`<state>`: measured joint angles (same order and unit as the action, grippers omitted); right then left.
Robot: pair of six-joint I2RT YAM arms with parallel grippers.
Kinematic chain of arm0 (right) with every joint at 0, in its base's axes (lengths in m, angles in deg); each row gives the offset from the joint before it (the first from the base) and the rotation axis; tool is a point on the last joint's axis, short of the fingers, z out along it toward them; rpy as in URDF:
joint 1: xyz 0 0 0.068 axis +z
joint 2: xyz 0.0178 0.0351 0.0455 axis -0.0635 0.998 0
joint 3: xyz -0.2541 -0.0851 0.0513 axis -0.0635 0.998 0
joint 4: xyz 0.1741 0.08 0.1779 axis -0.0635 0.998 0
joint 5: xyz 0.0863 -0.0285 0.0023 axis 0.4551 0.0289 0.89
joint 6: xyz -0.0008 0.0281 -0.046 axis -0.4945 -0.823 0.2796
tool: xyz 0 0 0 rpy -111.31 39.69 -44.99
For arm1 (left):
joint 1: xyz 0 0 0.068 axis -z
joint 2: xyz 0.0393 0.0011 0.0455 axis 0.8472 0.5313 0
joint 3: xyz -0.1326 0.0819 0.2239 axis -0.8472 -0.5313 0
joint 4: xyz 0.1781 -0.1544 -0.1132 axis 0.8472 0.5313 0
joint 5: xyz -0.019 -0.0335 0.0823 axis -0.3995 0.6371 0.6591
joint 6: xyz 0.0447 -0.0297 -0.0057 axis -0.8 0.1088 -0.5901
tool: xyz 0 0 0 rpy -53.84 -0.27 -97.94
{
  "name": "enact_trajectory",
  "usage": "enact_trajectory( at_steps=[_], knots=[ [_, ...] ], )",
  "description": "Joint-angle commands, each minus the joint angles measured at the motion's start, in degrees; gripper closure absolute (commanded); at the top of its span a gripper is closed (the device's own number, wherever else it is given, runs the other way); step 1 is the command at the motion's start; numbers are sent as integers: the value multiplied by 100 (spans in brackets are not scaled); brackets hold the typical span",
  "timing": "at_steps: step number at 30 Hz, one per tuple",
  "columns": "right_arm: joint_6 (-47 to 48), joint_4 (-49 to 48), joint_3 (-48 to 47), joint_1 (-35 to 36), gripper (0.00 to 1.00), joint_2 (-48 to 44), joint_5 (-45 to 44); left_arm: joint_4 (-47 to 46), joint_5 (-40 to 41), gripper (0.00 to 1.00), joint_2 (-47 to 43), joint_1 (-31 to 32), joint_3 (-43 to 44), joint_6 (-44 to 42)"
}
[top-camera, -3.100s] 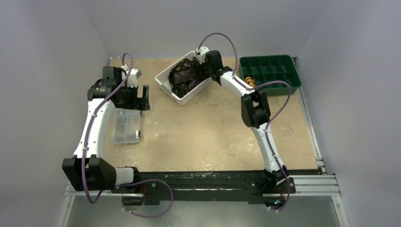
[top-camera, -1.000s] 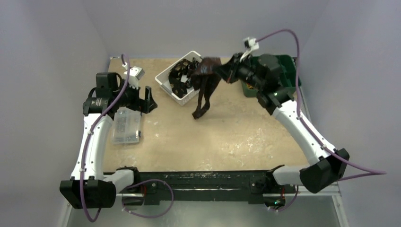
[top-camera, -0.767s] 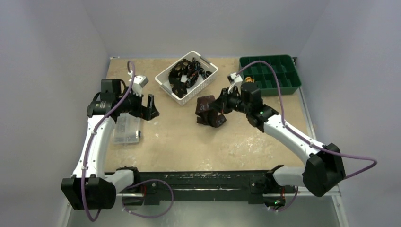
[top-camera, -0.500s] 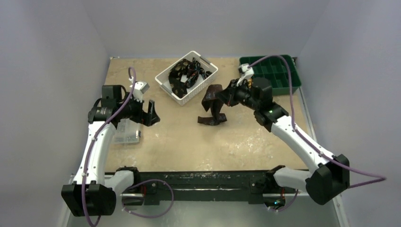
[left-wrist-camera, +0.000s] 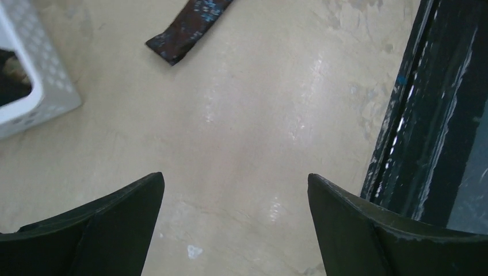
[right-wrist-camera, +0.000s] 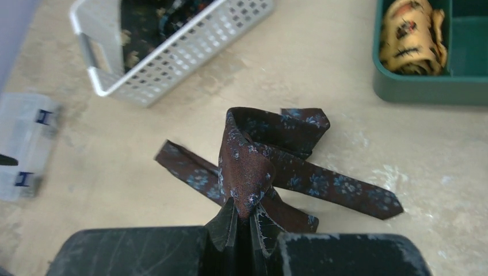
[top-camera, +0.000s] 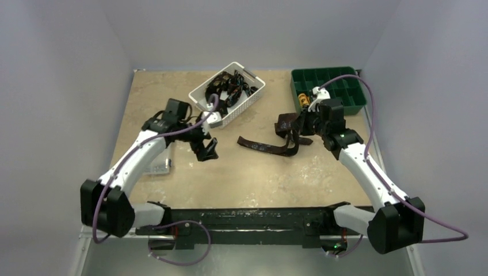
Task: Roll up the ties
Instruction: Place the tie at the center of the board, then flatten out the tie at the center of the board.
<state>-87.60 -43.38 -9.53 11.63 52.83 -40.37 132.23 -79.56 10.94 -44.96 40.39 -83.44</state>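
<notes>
A dark brown tie with pale blue flowers [top-camera: 270, 147] lies on the table, partly stretched out, its bunched end lifted. My right gripper [top-camera: 296, 127] is shut on that bunched fold; the right wrist view shows the tie [right-wrist-camera: 253, 167] pinched between my fingertips [right-wrist-camera: 248, 221]. My left gripper [top-camera: 208, 150] is open and empty, hovering above bare table to the left of the tie's free end [left-wrist-camera: 187, 26]. More dark ties [top-camera: 230, 89] lie tangled in the white basket [top-camera: 252, 99].
A green compartment tray [top-camera: 331, 86] at the back right holds a rolled yellow tie [right-wrist-camera: 411, 37]. A clear plastic box [top-camera: 156, 167] lies at the left under my left arm. The black table rail [left-wrist-camera: 426, 115] runs along the near edge.
My right gripper has lifted the tie out of the basket, set it on the table and pulled it rightward, stretching it. My left arm has swung right toward the tie.
</notes>
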Motion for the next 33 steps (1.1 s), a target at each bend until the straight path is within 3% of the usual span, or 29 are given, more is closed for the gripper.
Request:
enact_trajectory(
  at_steps=[1,6,10,15,24,33],
  knots=[
    [340,388,-70,-151,100,257,-512,-309,441,7,967,965,530,-1558],
    [835,566,-38,-242,100,377,-639,-231,986,21,2340,1663,1423,-2383],
    [1599,608,10,-255,100,447,-877,-541,1341,22,3001,1968,1896,-2776],
    [2481,771,72,-261,100,695,-1143,-237,1565,23,3786,2292,2514,-3315],
    [2580,982,47,-459,100,903,-980,21,1899,35,4508,2424,2945,-3483],
    [2257,770,-310,-587,100,487,436,45,1933,74,4496,2489,2819,-3470]
  ],
)
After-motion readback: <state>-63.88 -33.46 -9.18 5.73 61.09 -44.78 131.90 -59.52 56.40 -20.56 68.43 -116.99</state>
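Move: The left hand is open and goes for the tie's near-left end, flat on the board about 9 cm ahead, 13 cm right and 15 cm below; the white basket's middle is 24 cm ahead and 9 cm right of that hand. The right hand already holds the tie's bunched middle, over a board spot 7 cm right, level fore-and-aft and about 17 cm down. From it, the green organizer is 18 cm ahead and 11 cm right, the tie end 23 cm left, level fore-and-aft. Rightward and down, about 13 cm each, with some 8 cm forward, the left hand swoops to the tie's loose end, its wrist turning clockwise and its fingers tipping steeper down, then closing more than halfway around the end, still with a gap. Meanwhile the right hand keeps its pinch, lowers the bunched tie about 9 cm and draws it 7 cm right, rolling its left side down some 25 degrees. ##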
